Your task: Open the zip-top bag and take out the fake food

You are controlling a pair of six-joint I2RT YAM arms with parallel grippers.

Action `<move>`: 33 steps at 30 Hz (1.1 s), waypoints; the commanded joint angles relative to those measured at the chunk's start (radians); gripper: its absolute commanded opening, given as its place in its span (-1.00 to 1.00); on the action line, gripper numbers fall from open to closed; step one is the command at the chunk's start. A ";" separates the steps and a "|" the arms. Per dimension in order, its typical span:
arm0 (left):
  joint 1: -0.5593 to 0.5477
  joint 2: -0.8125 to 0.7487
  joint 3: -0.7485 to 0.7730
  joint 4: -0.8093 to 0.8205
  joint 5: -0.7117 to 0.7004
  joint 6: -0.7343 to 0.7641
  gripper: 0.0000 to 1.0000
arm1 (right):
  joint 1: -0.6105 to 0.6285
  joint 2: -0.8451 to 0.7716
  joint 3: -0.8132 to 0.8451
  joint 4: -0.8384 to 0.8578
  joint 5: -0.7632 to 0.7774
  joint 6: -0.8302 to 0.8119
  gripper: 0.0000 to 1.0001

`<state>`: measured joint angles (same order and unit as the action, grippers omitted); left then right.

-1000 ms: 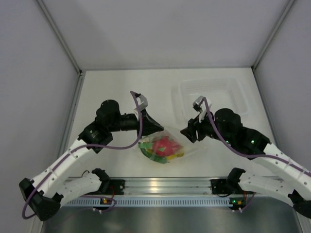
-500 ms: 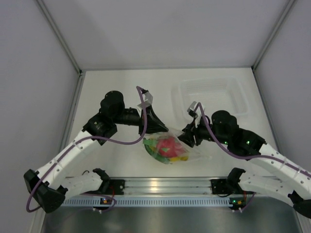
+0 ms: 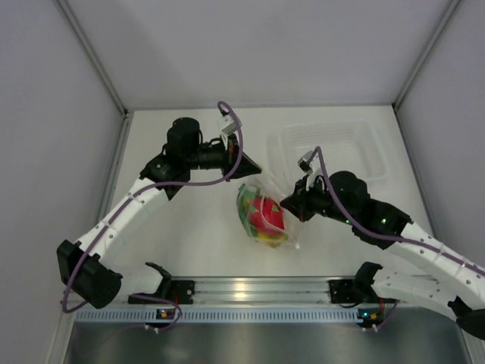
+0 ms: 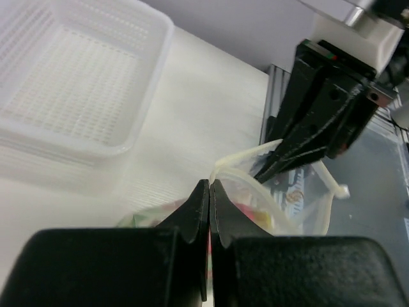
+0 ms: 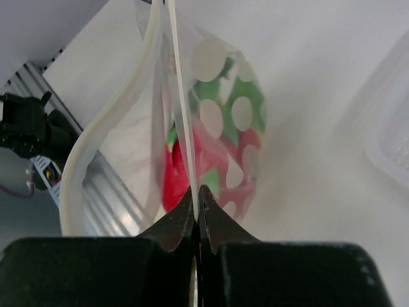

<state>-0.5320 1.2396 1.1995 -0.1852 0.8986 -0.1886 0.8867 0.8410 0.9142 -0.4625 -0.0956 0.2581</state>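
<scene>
The clear zip-top bag (image 3: 262, 214) hangs between my two grippers over the middle of the table. Inside it sits the fake food: a red fruit (image 3: 267, 213), a green piece (image 3: 245, 208) and something yellow (image 3: 271, 236) at the bottom. My left gripper (image 3: 256, 170) is shut on the bag's upper left lip, and the zip strip (image 4: 241, 174) comes out right at its tips (image 4: 209, 183). My right gripper (image 3: 287, 205) is shut on the opposite lip; a thin white edge (image 5: 181, 109) runs into its tips (image 5: 196, 189). The red and green food (image 5: 176, 171) shows through the plastic.
A rigid clear plastic tray (image 3: 356, 144) stands at the back right, just behind the right arm; the left wrist view shows the tray (image 4: 77, 83) too. The metal rail (image 3: 250, 288) with the arm bases runs along the near edge. Grey walls close in three sides.
The left gripper has moved toward the back with the bag's lip, lifting and turning the bag. The right gripper, open before, has shut on the bag's other lip.
</scene>
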 commanded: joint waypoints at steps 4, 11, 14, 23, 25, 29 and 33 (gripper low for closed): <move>0.010 0.073 0.132 -0.025 -0.280 -0.040 -0.71 | 0.011 0.053 -0.015 0.151 0.229 0.311 -1.00; 0.010 0.037 0.091 -0.031 -0.478 -0.144 0.28 | 0.034 0.179 -0.002 0.174 0.457 0.452 -1.00; 0.004 -0.023 0.033 -0.046 -0.593 -0.209 0.29 | 0.034 0.210 0.006 0.191 0.499 0.460 -1.00; -0.180 -0.237 -0.231 -0.115 -1.004 -0.484 0.48 | 0.032 0.268 0.052 0.170 0.574 0.458 -1.00; -0.238 -0.272 -0.294 -0.106 -1.041 -0.586 0.54 | 0.032 0.274 0.058 0.174 0.580 0.457 -1.00; -0.345 -0.233 -0.317 -0.100 -1.092 -0.669 0.53 | 0.032 0.288 0.066 0.192 0.582 0.460 -1.00; -0.396 -0.215 -0.386 -0.011 -1.092 -0.712 0.47 | 0.032 0.297 0.071 0.202 0.567 0.463 -1.00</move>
<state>-0.9028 1.0157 0.8528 -0.2832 -0.1394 -0.8124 0.9115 1.1328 0.9260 -0.3424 0.4515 0.7090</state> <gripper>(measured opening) 0.743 0.006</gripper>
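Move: The left hand still pinches one side of the bag's rim; the strawberry in the bag is roughly 14 cm below it, 1 cm back and 2 cm to its right. The green food lies some 5 cm left of the strawberry and 2 cm farther out, the yellow food about 4 cm nearer the bases and 1 cm right. From the right hand, already shut on the opposite rim, the strawberry is about 2 cm ahead, 5 cm left and 7 cm lower. Forward about 8 cm first, the left hand opens wide and lets go of the rim, then swings left and comes back and down some 10 cm towards the bag's mouth, turning counter-clockwise and tipping down until the open fingers face it. The right hand keeps its pinch, carrying its rim 9 cm forward and 5 cm down while turning clockwise nearly 40 degrees. ##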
